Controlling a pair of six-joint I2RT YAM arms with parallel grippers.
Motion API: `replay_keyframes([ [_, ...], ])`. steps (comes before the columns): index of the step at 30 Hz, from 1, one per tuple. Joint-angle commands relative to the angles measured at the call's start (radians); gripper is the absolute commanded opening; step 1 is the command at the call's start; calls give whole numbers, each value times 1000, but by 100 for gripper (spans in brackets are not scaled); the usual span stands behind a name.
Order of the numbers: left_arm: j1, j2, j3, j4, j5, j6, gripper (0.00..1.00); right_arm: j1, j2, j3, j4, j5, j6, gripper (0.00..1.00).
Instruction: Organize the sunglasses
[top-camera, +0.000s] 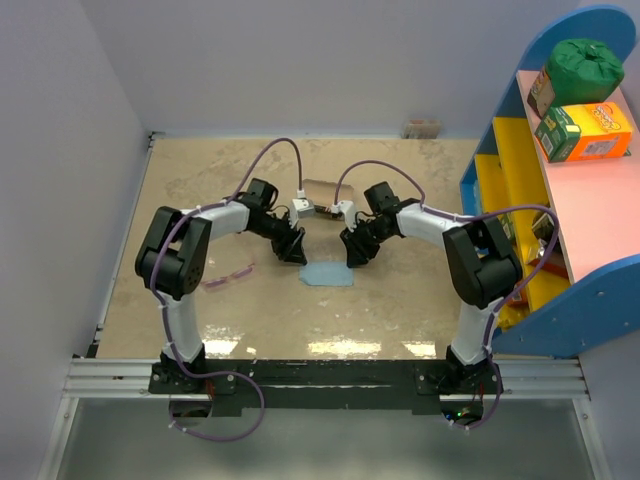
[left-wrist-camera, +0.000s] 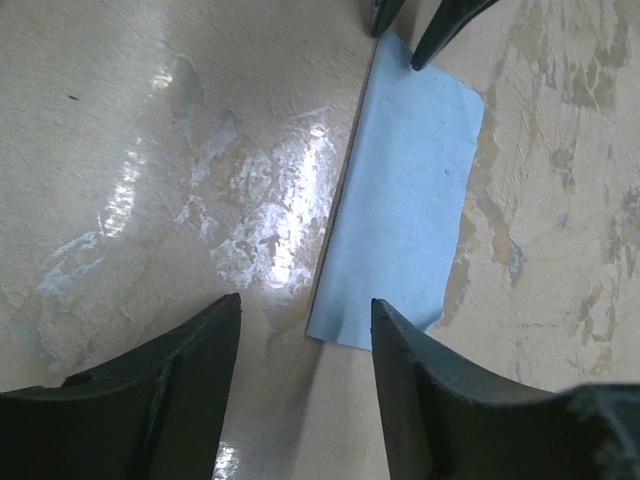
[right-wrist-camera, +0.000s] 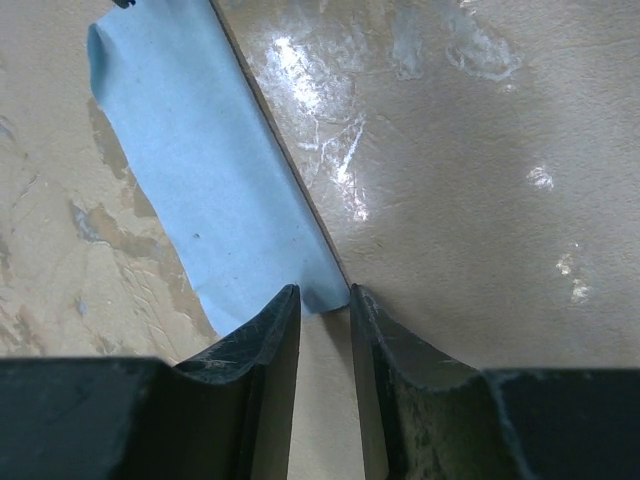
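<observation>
The sunglasses (top-camera: 229, 275), thin with a pink-purple frame, lie on the table beside the left arm's elbow, away from both grippers. They show only in the top view. A light blue cloth (top-camera: 328, 274) lies flat as a narrow oblong at the table's middle. My left gripper (top-camera: 296, 256) hangs over the cloth's left end, open, its fingers (left-wrist-camera: 190, 390) wide apart around the near corner of the cloth (left-wrist-camera: 400, 210). My right gripper (top-camera: 353, 260) is at the cloth's right end, open by a narrow gap, and its tips (right-wrist-camera: 325, 305) straddle a corner of the cloth (right-wrist-camera: 200, 170).
A brownish oblong object (top-camera: 319, 188) lies just behind the two wrists. A blue, yellow and pink shelf unit (top-camera: 575, 200) stands along the right side, holding a green bag (top-camera: 585, 62) and an orange box (top-camera: 590, 130). Walls close off the left and back.
</observation>
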Motion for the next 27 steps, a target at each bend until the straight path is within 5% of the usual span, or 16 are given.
replay_keyframes([
  [1, -18, 29, 6, -92, 0, 72, 57, 6, 17, 28, -22, -36, -15, 30],
  [16, -40, 41, -9, -149, 5, 121, 35, 6, 6, 20, 7, -19, 5, 36],
  [27, -43, 37, -18, -109, -10, 88, 13, 4, 12, 17, 9, -21, -1, 30],
])
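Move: Just right of the left hand lies the folded blue cloth, its middle some 5 cm right, 3 cm back and 2 cm below. The open case stands about 18 cm ahead and 5 cm right of the left hand, while the pink-framed glasses lie level with that hand, roughly 16 cm to its left. From the right hand, the cloth's middle is about 5 cm left, 3 cm back and 2 cm down. Drawing back about 3 cm along the cloth's left end from beside its far left corner, the left hand sinks a centimetre or so, turns slightly clockwise and closes its wide-open fingers nearly shut, pinching the edge a little in from that corner. The right hand stays put over the far right corner, its fingertips slightly parted about it. ##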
